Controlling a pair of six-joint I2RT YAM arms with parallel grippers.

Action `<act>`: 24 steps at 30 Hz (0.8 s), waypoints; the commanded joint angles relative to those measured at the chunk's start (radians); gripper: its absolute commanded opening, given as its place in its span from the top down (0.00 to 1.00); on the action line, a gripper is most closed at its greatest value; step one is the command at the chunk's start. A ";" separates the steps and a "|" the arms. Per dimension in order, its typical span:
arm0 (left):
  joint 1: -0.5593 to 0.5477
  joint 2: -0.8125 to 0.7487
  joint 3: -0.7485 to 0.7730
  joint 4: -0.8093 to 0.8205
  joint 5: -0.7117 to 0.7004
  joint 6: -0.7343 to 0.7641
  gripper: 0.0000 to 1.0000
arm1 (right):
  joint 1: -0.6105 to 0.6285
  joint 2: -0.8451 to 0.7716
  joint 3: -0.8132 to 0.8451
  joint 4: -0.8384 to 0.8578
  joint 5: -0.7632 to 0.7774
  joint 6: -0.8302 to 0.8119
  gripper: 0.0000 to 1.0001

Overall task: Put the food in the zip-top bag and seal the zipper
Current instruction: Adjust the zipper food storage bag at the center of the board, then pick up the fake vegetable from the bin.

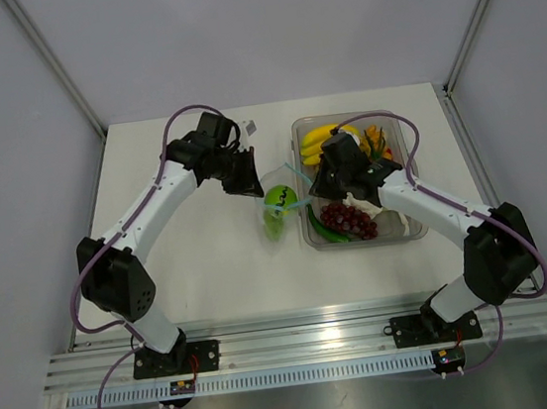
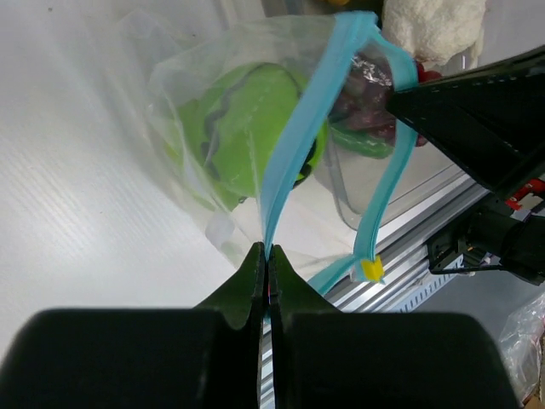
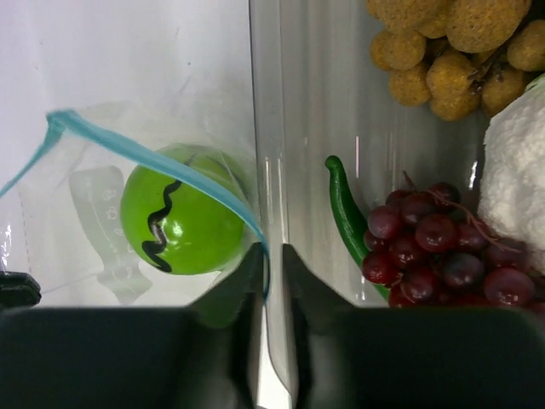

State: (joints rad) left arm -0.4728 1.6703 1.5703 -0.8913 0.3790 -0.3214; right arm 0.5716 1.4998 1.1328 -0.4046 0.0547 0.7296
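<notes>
The zip-top bag [image 1: 276, 207] hangs between my two grippers, just left of the clear tub. Inside it sits a bright green round piece of food [image 1: 279, 199] with a black squiggle [image 3: 179, 220], also seen through the film in the left wrist view [image 2: 234, 119]. My left gripper [image 2: 267, 251] is shut on one light-blue zipper strip [image 2: 298, 145]. The other strip loops apart from it, so the mouth gapes, and a yellow tab [image 2: 371, 269] sits at its end. My right gripper [image 3: 272, 253] has its jaws slightly apart, with the zipper [image 3: 153, 158] running into the gap against the left finger.
The rigid clear tub [image 1: 422, 231] stands at the right, its wall [image 3: 272, 102] directly ahead of my right gripper. It holds bananas [image 1: 320, 139], purple grapes [image 3: 434, 256], a green chili [image 3: 345, 213], cauliflower [image 3: 515, 179] and brown round fruits [image 3: 451, 43].
</notes>
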 commanded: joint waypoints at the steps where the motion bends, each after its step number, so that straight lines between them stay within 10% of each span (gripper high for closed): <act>1: -0.053 -0.011 -0.004 0.077 -0.020 -0.059 1.00 | 0.001 -0.015 0.058 -0.036 0.033 -0.051 0.75; 6: -0.069 -0.003 0.000 0.095 -0.029 -0.088 1.00 | -0.006 -0.127 0.094 -0.105 0.115 -0.107 0.32; 24: -0.075 -0.004 -0.006 0.100 -0.011 -0.077 1.00 | -0.440 -0.027 0.027 -0.166 0.102 -0.277 0.34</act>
State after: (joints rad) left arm -0.5430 1.6707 1.5616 -0.8360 0.3614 -0.3977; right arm 0.1593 1.4322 1.1511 -0.5747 0.1722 0.5186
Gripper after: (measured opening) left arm 0.012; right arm 0.665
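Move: The right hand's fingers are at the bag's right rim. The cauliflower in the tray lies about 15 cm to its right, some 7 cm ahead and 7 cm lower, with the grapes 9 cm right, 2 cm ahead, and the spring onion 20 cm right, 8 cm ahead, both also lower. From the left hand, pinching the other rim, the green ball in the bag is about 5 cm right, 4 ahead, 8 below; the cauliflower is some 26 cm right, 5 ahead, 9 below. The right fingers let go of the bag's rim, opening to about two-thirds, then the hand arcs nearly 20 cm right over the tray towards the cauliflower and spring onion, rising some 8 cm midway, sinking back and turning about 20 degrees clockwise. The left hand keeps its pinch, shifts 2.5 cm right early, then holds still. ##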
